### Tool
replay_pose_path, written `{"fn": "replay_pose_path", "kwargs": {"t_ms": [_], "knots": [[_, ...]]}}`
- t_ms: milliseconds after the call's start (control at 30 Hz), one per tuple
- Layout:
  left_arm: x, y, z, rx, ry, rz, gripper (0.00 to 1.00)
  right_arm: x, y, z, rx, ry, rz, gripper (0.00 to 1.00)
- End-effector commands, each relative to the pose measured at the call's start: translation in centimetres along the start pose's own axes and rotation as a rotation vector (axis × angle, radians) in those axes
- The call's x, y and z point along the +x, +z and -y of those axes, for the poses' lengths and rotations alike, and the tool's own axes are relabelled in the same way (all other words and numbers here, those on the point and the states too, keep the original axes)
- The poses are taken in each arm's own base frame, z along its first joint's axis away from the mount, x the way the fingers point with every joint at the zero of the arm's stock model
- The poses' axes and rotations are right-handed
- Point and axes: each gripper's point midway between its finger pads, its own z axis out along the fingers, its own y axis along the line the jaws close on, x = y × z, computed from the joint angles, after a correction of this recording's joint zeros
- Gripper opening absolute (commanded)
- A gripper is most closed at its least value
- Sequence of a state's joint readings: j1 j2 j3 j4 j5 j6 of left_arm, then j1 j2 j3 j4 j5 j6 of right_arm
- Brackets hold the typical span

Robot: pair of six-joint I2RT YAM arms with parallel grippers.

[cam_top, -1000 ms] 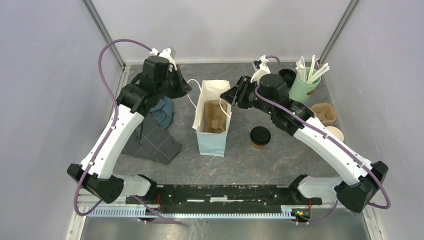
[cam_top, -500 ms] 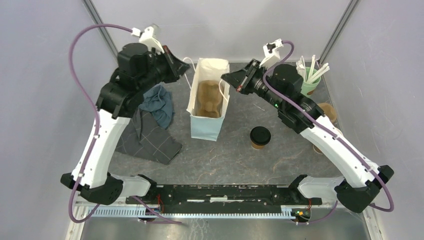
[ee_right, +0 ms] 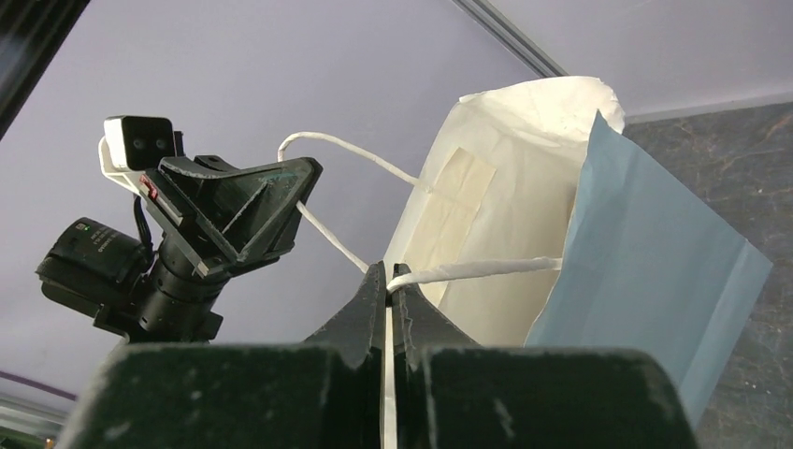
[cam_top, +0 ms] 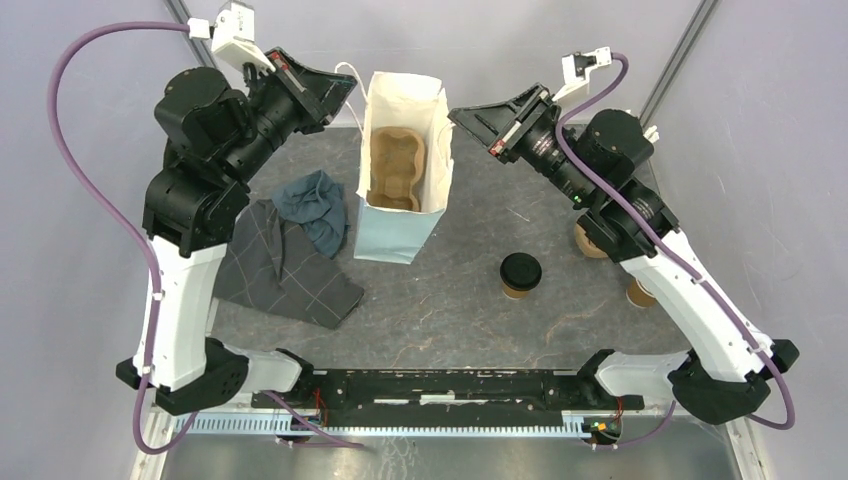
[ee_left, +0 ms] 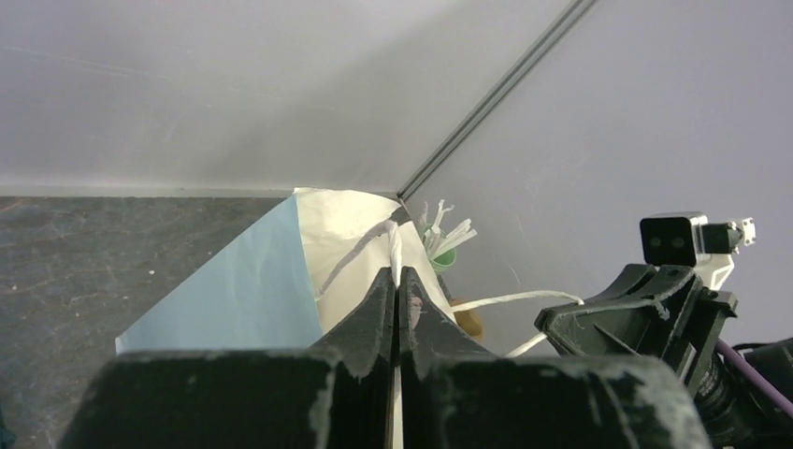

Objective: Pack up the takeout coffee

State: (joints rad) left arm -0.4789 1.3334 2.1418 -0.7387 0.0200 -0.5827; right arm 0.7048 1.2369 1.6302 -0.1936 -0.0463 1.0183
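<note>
The takeout coffee (cam_top: 520, 274), a brown paper cup with a black lid, stands on the table right of the bag and apart from both grippers. The light blue paper bag (cam_top: 395, 225) hangs upright with its mouth open, and a brown pulp cup carrier (cam_top: 393, 170) lies inside it. My left gripper (cam_top: 347, 84) (ee_left: 396, 277) is shut on the bag's left white cord handle (ee_left: 395, 245). My right gripper (cam_top: 457, 118) (ee_right: 386, 277) is shut on the right cord handle (ee_right: 477, 269). The two grippers face each other across the top of the bag.
A grey checked cloth (cam_top: 285, 272) and a blue cloth (cam_top: 312, 215) lie left of the bag. Brown paper cups (cam_top: 640, 292) stand partly hidden under my right arm. A green cup of white stirrers (ee_left: 439, 245) stands at the back right corner.
Both arms have risen and spread apart, lifting the bag by its handles and standing it taller. The right gripper closed on its handle. The coffee stayed put.
</note>
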Motion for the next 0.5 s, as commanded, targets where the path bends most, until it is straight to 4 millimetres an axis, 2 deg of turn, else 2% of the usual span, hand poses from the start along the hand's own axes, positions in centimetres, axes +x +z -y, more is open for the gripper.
{"fn": "replay_pose_path", "kwargs": {"t_ms": [0,33,100,133,167,200,233,267,333,400,467], "knots": [[0.8,0.6,-1.8,-0.085,-0.070,0.007,0.02,0.8,0.4,1.2,0.029,0.050,-0.024,0.00],[2.1,0.5,-3.1,-0.125,-0.090,-0.012,0.02,1.9,0.6,3.1,0.062,0.036,-0.042,0.00],[9.9,1.7,-8.6,-0.251,-0.093,-0.151,0.02,5.5,0.5,9.8,0.161,-0.068,-0.092,0.00],[14.3,1.9,-11.4,-0.294,-0.085,-0.227,0.02,7.9,-0.1,14.5,0.238,-0.091,-0.151,0.00],[17.1,2.0,-13.5,-0.314,-0.092,-0.282,0.02,9.5,-0.6,17.2,0.281,-0.035,-0.217,0.00],[17.9,2.0,-14.3,-0.310,-0.118,-0.317,0.02,10.0,-0.2,16.7,0.202,0.009,-0.257,0.00],[16.8,2.0,-13.8,-0.289,-0.131,-0.322,0.02,9.0,0.6,14.5,0.122,-0.003,-0.247,0.00],[14.5,2.1,-12.2,-0.242,-0.097,-0.289,0.02,7.7,1.5,12.1,0.081,-0.068,-0.247,0.00],[9.7,1.9,-9.5,-0.176,-0.042,-0.177,0.02,5.5,2.8,9.2,0.080,-0.194,-0.269,0.00],[7.3,1.8,-8.3,-0.157,-0.022,-0.122,0.02,4.9,3.0,8.8,0.091,-0.192,-0.278,0.00],[6.8,2.1,-7.2,-0.114,-0.021,-0.123,0.02,4.9,3.0,8.0,0.033,-0.147,-0.246,0.00]]}}
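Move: Both closed hands still hold the paper bag up by its handles. Its middle hangs about 20 cm below them, some 5 cm to the left hand's right, 5 cm to the right hand's left, and a few centimetres back. On the table some 50 cm below the right hand, the lidded cup stands about 16 cm to its right and 4 cm back. The blue cloth lies roughly 17 cm to the left hand's left and 13 cm ahead. Downward and fast, both arms together lower the bag towards the table by some 22 to 25 cm while drifting about 6 cm forward, then turn back up by around 3 cm at the end. Both wrists tip their fingers down by 25 to 30 degrees as they go, and the fingers keep their pinch on the two handles. ##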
